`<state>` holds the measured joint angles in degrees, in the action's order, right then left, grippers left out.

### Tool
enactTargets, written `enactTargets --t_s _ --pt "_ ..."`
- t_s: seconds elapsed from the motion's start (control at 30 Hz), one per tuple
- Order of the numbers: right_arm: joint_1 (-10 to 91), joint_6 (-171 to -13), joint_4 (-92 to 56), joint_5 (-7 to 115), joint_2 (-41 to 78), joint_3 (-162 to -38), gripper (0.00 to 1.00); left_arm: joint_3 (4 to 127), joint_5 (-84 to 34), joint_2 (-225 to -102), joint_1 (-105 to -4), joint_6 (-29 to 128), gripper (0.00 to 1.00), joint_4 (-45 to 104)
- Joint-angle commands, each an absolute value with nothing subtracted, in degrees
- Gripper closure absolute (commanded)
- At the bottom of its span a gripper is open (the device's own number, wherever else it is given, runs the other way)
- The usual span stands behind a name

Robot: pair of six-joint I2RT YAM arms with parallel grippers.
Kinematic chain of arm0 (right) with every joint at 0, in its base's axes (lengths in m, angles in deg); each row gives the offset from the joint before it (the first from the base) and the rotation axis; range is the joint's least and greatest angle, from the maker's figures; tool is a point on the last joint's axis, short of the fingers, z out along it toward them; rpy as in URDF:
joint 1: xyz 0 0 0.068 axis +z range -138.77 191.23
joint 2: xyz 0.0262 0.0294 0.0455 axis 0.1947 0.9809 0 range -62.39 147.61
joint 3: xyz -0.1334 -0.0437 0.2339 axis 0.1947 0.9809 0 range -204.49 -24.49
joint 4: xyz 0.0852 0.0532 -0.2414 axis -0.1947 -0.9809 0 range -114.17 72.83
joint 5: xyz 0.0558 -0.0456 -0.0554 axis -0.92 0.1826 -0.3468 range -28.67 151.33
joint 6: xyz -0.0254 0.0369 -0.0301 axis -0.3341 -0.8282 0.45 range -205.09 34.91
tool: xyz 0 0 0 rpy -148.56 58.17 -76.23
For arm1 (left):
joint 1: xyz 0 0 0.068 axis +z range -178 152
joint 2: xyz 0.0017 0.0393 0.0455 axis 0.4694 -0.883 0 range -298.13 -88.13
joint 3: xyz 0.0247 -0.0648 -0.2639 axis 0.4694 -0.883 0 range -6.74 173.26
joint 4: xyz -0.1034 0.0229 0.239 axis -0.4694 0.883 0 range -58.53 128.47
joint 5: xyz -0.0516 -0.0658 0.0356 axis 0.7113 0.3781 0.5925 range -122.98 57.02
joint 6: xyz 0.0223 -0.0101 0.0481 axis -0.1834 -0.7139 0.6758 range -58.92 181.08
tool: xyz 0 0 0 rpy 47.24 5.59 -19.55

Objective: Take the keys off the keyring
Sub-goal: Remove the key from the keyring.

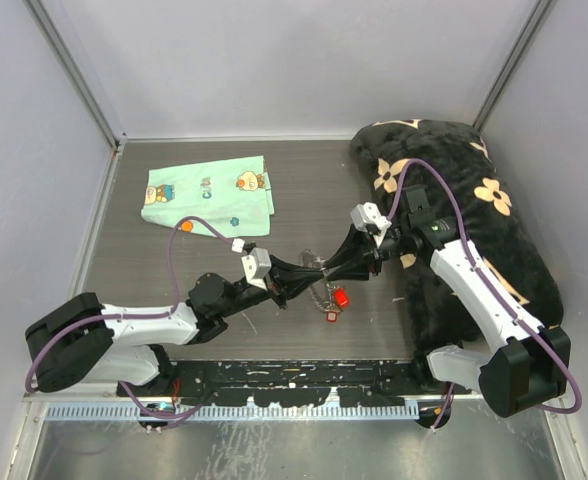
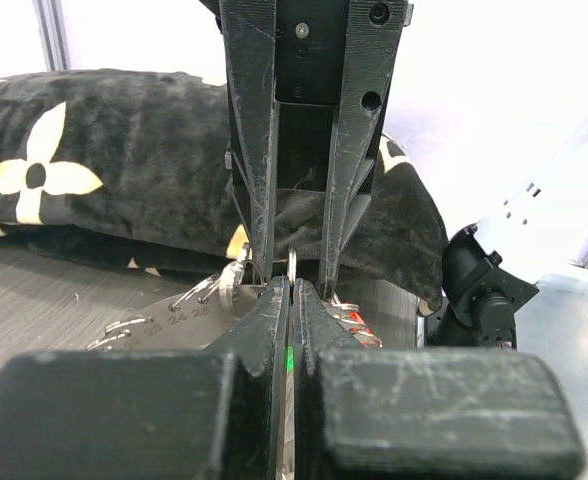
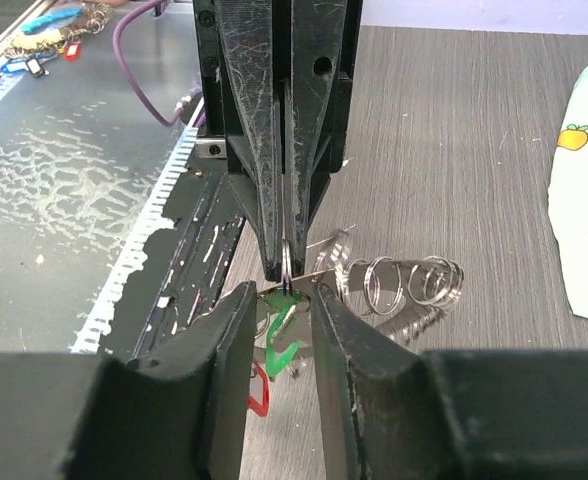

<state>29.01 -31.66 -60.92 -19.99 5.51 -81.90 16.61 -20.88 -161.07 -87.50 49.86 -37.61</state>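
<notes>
The keyring (image 3: 404,284), a flat silver piece fringed with small split rings, hangs between both grippers over the table's middle (image 1: 326,285). My left gripper (image 2: 291,286) is shut on one thin ring at its rim, seen from the right wrist too (image 3: 287,262). My right gripper (image 3: 279,302) faces it with jaws apart. A green-headed key (image 3: 282,330) dangles between the right fingers without being pinched. A red-headed key (image 3: 259,390) hangs lower, visible from above (image 1: 341,298). In the left wrist view the right gripper's fingers (image 2: 256,180) straddle the ring.
A mint-green cartoon-print cloth (image 1: 209,198) lies at the back left, with a small orange fruit print on it. A black flower-patterned cushion (image 1: 464,220) fills the right side. Loose coloured keys (image 3: 44,30) lie on the metal ledge beyond the near edge.
</notes>
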Motion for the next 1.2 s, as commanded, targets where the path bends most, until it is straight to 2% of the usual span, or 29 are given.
enactTargets --t_s 0.0,0.1,0.33,0.67,0.73,0.8,0.87,0.97,1.17 --pt "29.3 -31.3 -60.1 -22.4 4.4 -82.5 0.67 19.6 -20.5 -160.4 -87.5 49.6 1.0 -43.7" --pt "29.3 -31.3 -60.2 -22.6 3.9 -82.5 0.73 19.5 -20.8 -162.2 -87.4 49.7 1.0 -43.7" --pt "29.4 -31.5 -60.2 -22.3 4.0 -83.0 0.99 19.4 -20.9 -162.4 -87.5 49.8 1.0 -43.7" --pt "30.2 -31.4 -60.3 -16.8 3.9 -83.7 1.0 18.4 -22.2 -162.2 -87.4 50.2 1.0 -43.1" --pt "30.4 -31.1 -60.8 -14.4 3.6 -84.2 0.99 17.9 -22.8 -161.4 -87.3 50.7 0.94 -41.4" --pt "30.6 -29.1 -62.5 -11.1 3.5 -85.0 1.0 17.1 -23.2 -159.7 -87.4 51.7 0.79 -38.2" --pt "30.9 -26.8 -64.8 -7.8 3.6 -86.4 0.99 16.2 -23.4 -157.2 -87.4 53.0 0.68 -34.4" --pt "32.0 -19.3 -71.5 -2.5 4.4 -89.0 0.99 15.2 -23.5 -152.7 -87.4 55.8 0.6 -26.4" --pt "36.7 -15.7 -77.8 9.0 7.9 -94.2 0.99 17.6 -21.5 -145.6 -87.4 61.2 0.57 -7.4"
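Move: Both grippers meet tip to tip in the air. The keyring's wire loop is pinched in the left fingertips and stands right between the open right fingertips, within about 1 cm of either hand point. From the right hand, the green tag hangs some 2 cm below and 1 cm back, the larger red tag about 5 cm back, 3 cm right and 4 cm down, and the small red tag about 8 cm back, 1 cm right and 5 cm down. Hold the right gripper still and close it on the wire loop while the left, still pinching, sinks about 1 cm. Once the right has it, open the left fingers and draw that hand off leftward, some 3 cm back from the loop. Meanwhile take the right hand about 2.5 cm down and a little forward, tipping its fingers some 20 degrees downward and keeping the pinch. ##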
